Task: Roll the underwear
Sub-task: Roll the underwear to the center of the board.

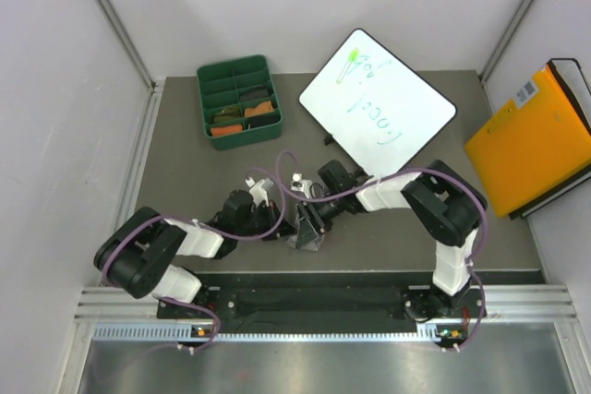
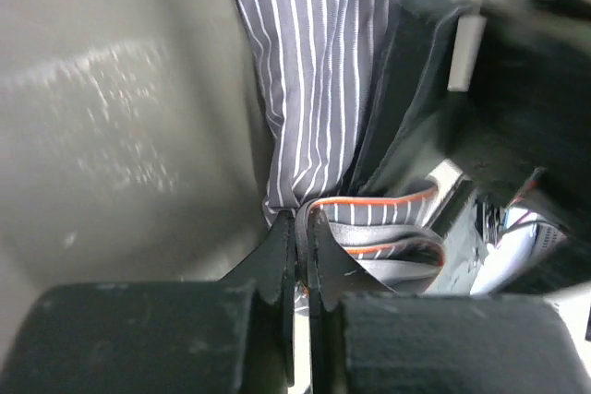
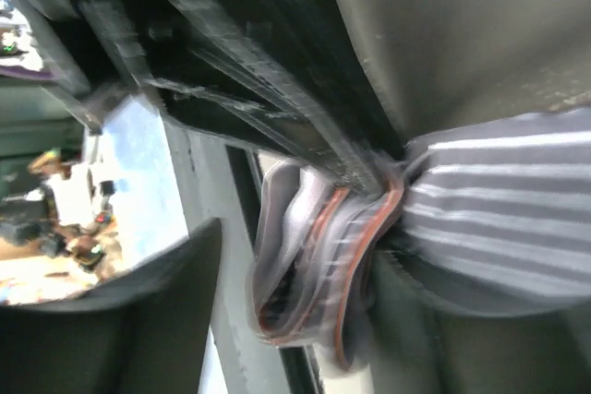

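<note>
The grey-white fine-striped underwear [image 2: 314,62], with an orange-edged waistband, hangs bunched between the two arms just above the table's near middle [image 1: 306,233]. My left gripper [image 2: 301,225] is shut on a fold of it at the waistband, and the cloth runs up from the fingertips. In the right wrist view the folded waistband [image 3: 319,265] lies between the spread fingers of my right gripper [image 3: 295,311]. That gripper is open: a clear gap separates its left finger [image 3: 157,302] from the cloth, while the other finger lies against it. The left gripper's black fingers pinch the cloth from its left side, at a low slant.
A green divided tray [image 1: 205,99] at the back left holds rolled cloth pieces. A white board [image 1: 377,103] lies tilted at the back middle. An orange folder [image 1: 534,140] leans at the right wall. The two arms nearly touch at the table's middle [image 1: 295,214].
</note>
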Controlling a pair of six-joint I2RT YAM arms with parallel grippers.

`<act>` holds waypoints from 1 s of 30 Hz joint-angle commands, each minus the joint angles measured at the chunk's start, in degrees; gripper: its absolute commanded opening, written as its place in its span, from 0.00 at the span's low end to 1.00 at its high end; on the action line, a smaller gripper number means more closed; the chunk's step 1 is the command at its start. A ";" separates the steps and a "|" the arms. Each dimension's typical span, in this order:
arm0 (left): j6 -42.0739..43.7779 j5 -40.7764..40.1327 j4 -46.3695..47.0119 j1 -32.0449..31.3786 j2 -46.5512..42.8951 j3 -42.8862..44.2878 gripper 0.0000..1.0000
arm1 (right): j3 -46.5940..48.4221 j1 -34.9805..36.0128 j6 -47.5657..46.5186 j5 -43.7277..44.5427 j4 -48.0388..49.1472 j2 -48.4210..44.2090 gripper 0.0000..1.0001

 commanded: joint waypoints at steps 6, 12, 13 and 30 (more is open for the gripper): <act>0.49 -3.89 -8.30 -0.54 6.29 3.59 0.00 | -8.55 -1.38 3.61 22.47 0.43 -22.90 0.79; 1.55 -3.89 -11.99 -0.54 5.59 5.88 0.00 | -20.33 -1.38 11.08 26.88 10.70 -29.51 0.84; 1.55 -3.89 -12.43 -0.54 5.41 6.06 0.00 | -22.43 -1.47 13.09 27.23 12.54 -29.51 0.84; 1.46 -3.36 -15.07 -0.62 4.89 7.99 0.00 | -28.52 -1.29 18.21 30.92 27.07 -22.04 0.80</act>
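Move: Just behind the right hand, about 2 cm back, 1 cm to its right and 2 cm below, lies the middle of the underwear's folded near edge. The whiteboard is centred some 30 cm ahead and 17 cm right of this hand, the green organizer about 30 cm ahead and 16 cm left. From the left hand, already pinching the fold's left part, that edge's middle is about 4 cm right, 2 cm back and 1 cm lower. Opening its already half-open fingers wide, the right hand lifts nearly 5 cm off the fold, arcs about 6 cm to the right and sinks again, then eases forward 2 cm and slightly left beside the fold's right part, turning some 30 degrees clockwise. The left fingers keep their pinch, shifting about 1 cm forward and right. ##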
